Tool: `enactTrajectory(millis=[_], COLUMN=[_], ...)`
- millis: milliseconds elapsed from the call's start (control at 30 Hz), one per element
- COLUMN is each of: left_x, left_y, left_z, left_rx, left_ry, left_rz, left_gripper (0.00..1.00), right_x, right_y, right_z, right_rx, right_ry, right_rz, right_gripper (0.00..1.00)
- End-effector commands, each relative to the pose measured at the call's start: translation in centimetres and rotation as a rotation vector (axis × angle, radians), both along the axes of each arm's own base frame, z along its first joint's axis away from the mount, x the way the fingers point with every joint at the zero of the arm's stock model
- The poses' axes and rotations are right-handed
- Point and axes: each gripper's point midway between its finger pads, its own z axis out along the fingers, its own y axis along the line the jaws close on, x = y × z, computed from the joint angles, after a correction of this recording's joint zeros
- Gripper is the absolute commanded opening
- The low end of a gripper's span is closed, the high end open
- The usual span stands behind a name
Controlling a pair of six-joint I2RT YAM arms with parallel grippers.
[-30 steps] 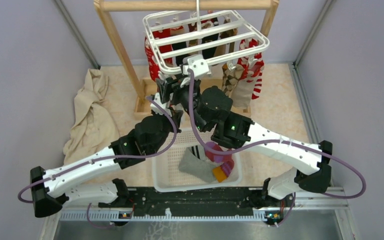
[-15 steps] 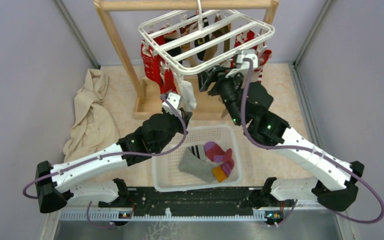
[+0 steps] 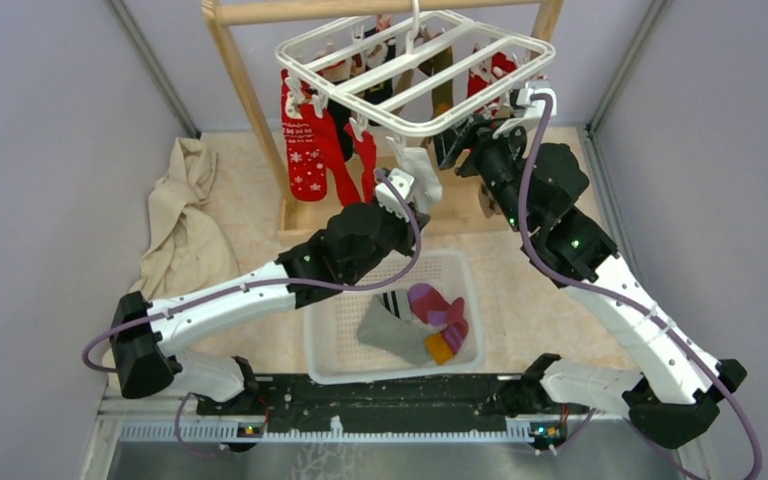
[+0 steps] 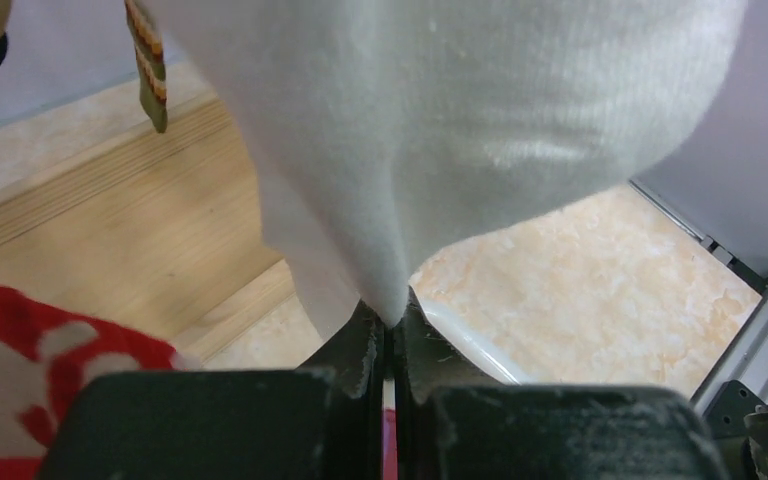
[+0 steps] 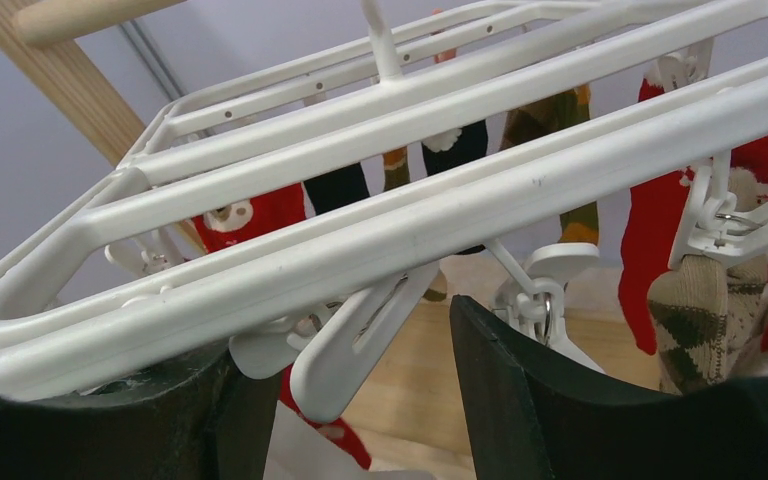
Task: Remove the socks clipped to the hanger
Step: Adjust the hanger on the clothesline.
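Note:
The white slatted hanger (image 3: pixel 415 70) hangs from the wooden frame with socks (image 3: pixel 310 150) clipped under it. A red patterned pair is at the left, and more red and dark ones at the back. My left gripper (image 3: pixel 407 190) is shut on the lower edge of a white sock (image 4: pixel 440 120) that still hangs from the hanger's near side. In the left wrist view the fabric is pinched between the jaws. My right gripper (image 5: pixel 360 375) is open just under the hanger's right edge. A white clip (image 5: pixel 360 340) stands between its fingers (image 5: pixel 530 390), with a gap on the right side.
A white mesh basket (image 3: pixel 330 340) between the arms holds a grey, a magenta and a striped sock. A beige cloth (image 3: pixel 180 230) lies at the left wall. The wooden frame post (image 3: pixel 250 110) and its base stand behind. An argyle sock (image 5: pixel 695 320) hangs to the right of the right gripper.
The left arm has reached to the right with the white sock in its grip. The right arm swung from the middle to the hanger's right edge. The hanger has turned and swung.

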Motion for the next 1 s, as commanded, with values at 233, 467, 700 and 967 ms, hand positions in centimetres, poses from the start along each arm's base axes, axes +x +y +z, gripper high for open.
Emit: enactTrajectory(millis=[233, 467, 700, 967], left_x=[-0.8, -1.3, -1.7, -2.1], left_y=[-1.0, 0.1, 0.8, 3.0], left_z=[0.8, 0.0, -0.9, -1.2], left_rx=[-0.011, 0.003, -0.002, -0.012], left_ry=[-0.011, -0.011, -0.008, 0.004], left_rz=[-0.066, -0.063, -0.064, -0.015], left_gripper=[0.0, 0.0, 0.0, 0.07], right_x=[-3.1, -6.5, -8.9, -8.7], right_y=[0.0, 2.2, 3.3, 2.3], right_z=[0.4, 0.9, 2.2, 1.7], right_rx=[0.021, 0.036, 0.087, 0.082], right_ry=[0.026, 0.052, 0.042, 0.086], right_rz=[0.144, 0.352, 0.464, 0.405], right_gripper=[0.64, 0.61, 0.6, 0.6])
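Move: The clip holding the white sock hangs about 9 cm to the right hand's left and 1 cm back, level with it; from the left hand, which already pinches the sock lower down, the clip is some 14 cm up, 4 cm left and 2 cm ahead. The hanger's near corner sits roughly 7 cm left of the right hand, 3 cm above. An empty clip is about 3 cm ahead and 3 cm left of that hand, and a red sock 15 cm left, 3 cm ahead. The white sock stays pinched in the left hand's shut fingers, drawn down about 2 cm and slightly back and to the left. Meanwhile the right hand backs out from beneath the hanger's front rail some 8 cm, sliding left and swinging about 25 degrees counter-clockwise, so its still-open fingers come to face the sock's clip. ##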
